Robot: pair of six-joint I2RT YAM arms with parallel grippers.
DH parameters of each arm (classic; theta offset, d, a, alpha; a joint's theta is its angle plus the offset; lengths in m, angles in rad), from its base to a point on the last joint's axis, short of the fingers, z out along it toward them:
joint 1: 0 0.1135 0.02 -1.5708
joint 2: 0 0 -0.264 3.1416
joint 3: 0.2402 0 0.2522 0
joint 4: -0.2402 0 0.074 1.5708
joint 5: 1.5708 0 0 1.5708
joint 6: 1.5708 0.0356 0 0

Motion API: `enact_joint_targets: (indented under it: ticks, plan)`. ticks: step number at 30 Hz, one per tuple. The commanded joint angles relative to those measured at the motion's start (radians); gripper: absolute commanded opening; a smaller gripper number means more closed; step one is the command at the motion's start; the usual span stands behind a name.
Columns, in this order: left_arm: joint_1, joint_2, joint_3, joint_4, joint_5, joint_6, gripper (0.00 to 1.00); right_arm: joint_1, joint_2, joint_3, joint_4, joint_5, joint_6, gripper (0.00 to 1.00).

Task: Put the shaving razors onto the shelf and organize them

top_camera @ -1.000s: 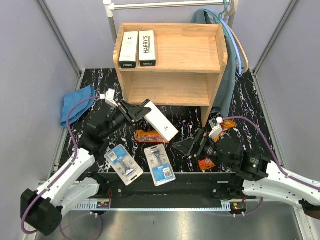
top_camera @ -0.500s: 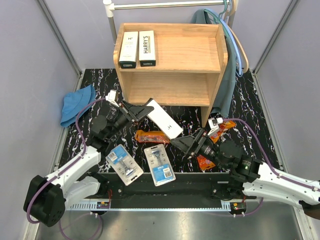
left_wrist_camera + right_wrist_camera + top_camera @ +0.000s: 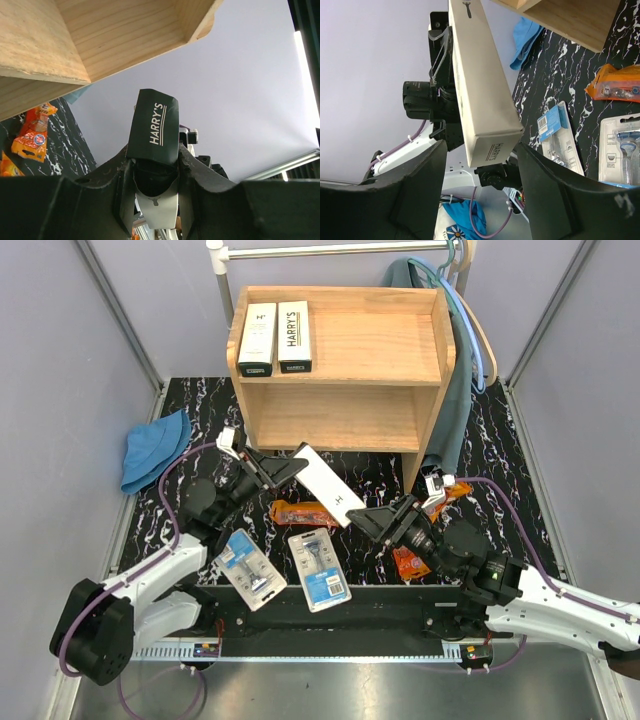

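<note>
My left gripper (image 3: 280, 468) is shut on the black end of a long white Harry's box (image 3: 328, 485), held above the mat in front of the shelf (image 3: 375, 340). In the left wrist view the box (image 3: 155, 127) sits between that gripper's (image 3: 155, 165) jaws. My right gripper (image 3: 377, 520) is open, its jaws on either side of the box's free end (image 3: 485, 100), with a gap on one side. Two more Harry's boxes (image 3: 257, 338) (image 3: 294, 336) lie on the top tier. Two blister cards (image 3: 247, 568) (image 3: 319, 568) and three orange pouches (image 3: 300, 512) (image 3: 410, 563) (image 3: 452, 488) lie on the mat.
A blue cloth hat (image 3: 155, 448) lies at the mat's left edge. A metal clothes rail (image 3: 330, 250) runs behind the shelf, and a grey garment (image 3: 455, 390) on a hanger hangs against the shelf's right side. Grey walls close in both sides.
My right gripper has moved up and toward the shelf, to the box's free end and its jaws have narrowed. The left gripper has carried the box slightly right, toward it.
</note>
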Motion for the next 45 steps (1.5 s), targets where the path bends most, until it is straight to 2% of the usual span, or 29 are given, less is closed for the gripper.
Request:
enact_joint_targets:
  ticks: [1,7,10,11,14,17,18,20,22,23,25,26,27,29,30,33,35,37,40,41,42,45]
  plan:
    - [-0.022,0.003,0.013,0.131,0.005,-0.017,0.15,0.006,0.014,0.010,0.055,0.038,-0.020,0.64]
    - [-0.053,0.032,0.018,0.178,-0.001,-0.030,0.15,0.006,0.023,0.012,0.071,0.028,-0.023,0.55]
    - [-0.061,0.040,0.012,0.183,-0.006,-0.033,0.15,0.007,0.005,0.004,0.079,0.027,-0.027,0.43]
    - [-0.061,0.037,0.010,0.180,-0.009,-0.031,0.15,0.006,0.001,0.001,0.079,0.025,-0.027,0.37]
    - [-0.062,0.037,0.010,0.168,-0.009,-0.022,0.18,0.006,-0.017,-0.007,0.075,0.024,-0.024,0.31]
    - [-0.061,0.032,0.013,0.146,-0.006,-0.004,0.33,0.006,-0.032,-0.015,0.071,0.027,-0.020,0.27]
    - [-0.061,0.029,0.016,0.125,-0.003,0.004,0.54,0.007,-0.037,-0.015,0.070,0.025,-0.019,0.24]
    - [-0.061,0.019,0.025,0.093,0.002,0.031,0.80,0.006,-0.038,-0.015,0.067,0.025,-0.017,0.23]
    - [-0.061,-0.001,0.042,0.016,0.009,0.062,0.99,0.006,-0.037,-0.008,0.064,0.022,-0.019,0.21]
    - [-0.061,-0.013,0.048,-0.015,0.008,0.102,0.99,0.006,-0.035,-0.007,0.059,0.021,-0.022,0.20]
    - [-0.059,-0.055,0.090,-0.197,-0.001,0.159,0.99,0.006,-0.034,-0.002,0.053,0.022,-0.022,0.19]
    - [-0.059,-0.075,0.113,-0.281,-0.026,0.243,0.99,0.007,-0.032,-0.001,0.048,0.025,-0.022,0.19]
    - [-0.059,-0.093,0.166,-0.464,-0.044,0.289,0.99,0.006,-0.035,-0.001,0.047,0.027,-0.022,0.18]
    - [-0.059,-0.156,0.222,-0.640,-0.131,0.420,0.99,0.006,-0.037,0.001,0.039,0.033,-0.020,0.17]
    - [-0.058,-0.176,0.273,-0.800,-0.167,0.461,0.99,0.006,-0.038,0.001,0.036,0.034,-0.019,0.17]
    - [-0.053,-0.268,0.334,-1.003,-0.297,0.573,0.99,0.006,-0.035,0.005,0.022,0.034,-0.023,0.16]
    - [-0.047,-0.337,0.352,-1.082,-0.389,0.625,0.99,0.006,-0.031,0.008,0.015,0.033,-0.022,0.16]
    - [-0.042,-0.381,0.384,-1.205,-0.450,0.656,0.99,0.006,-0.023,0.013,0.012,0.031,-0.023,0.15]
    - [-0.042,-0.389,0.462,-1.470,-0.685,0.676,0.99,0.006,-0.017,0.022,0.004,0.028,-0.031,0.15]
    - [-0.044,-0.383,0.505,-1.559,-0.846,0.612,0.99,0.006,-0.014,0.025,0.004,0.030,-0.031,0.15]
    - [-0.044,-0.373,0.524,-1.696,-0.904,0.590,0.99,0.006,-0.009,0.030,0.004,0.025,-0.034,0.15]
    - [-0.042,-0.369,0.553,-1.779,-0.994,0.598,0.99,0.006,0.009,0.050,0.004,0.013,-0.050,0.15]
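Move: The white Harry's box, its far left end already in the left gripper, has its middle about 6 cm ahead and 6 cm left of the right hand, level with it. The orange razor pack lies roughly 6 cm ahead, 12 cm left of the right hand, and the blister pack 7 cm back, 8 cm left, both some 20 cm below. From the left hand, the box's middle is 6 cm right and 4 cm back. Right hand, nearly still, pinches the box's near end; left hand opens, then swings about 12 cm left away. ##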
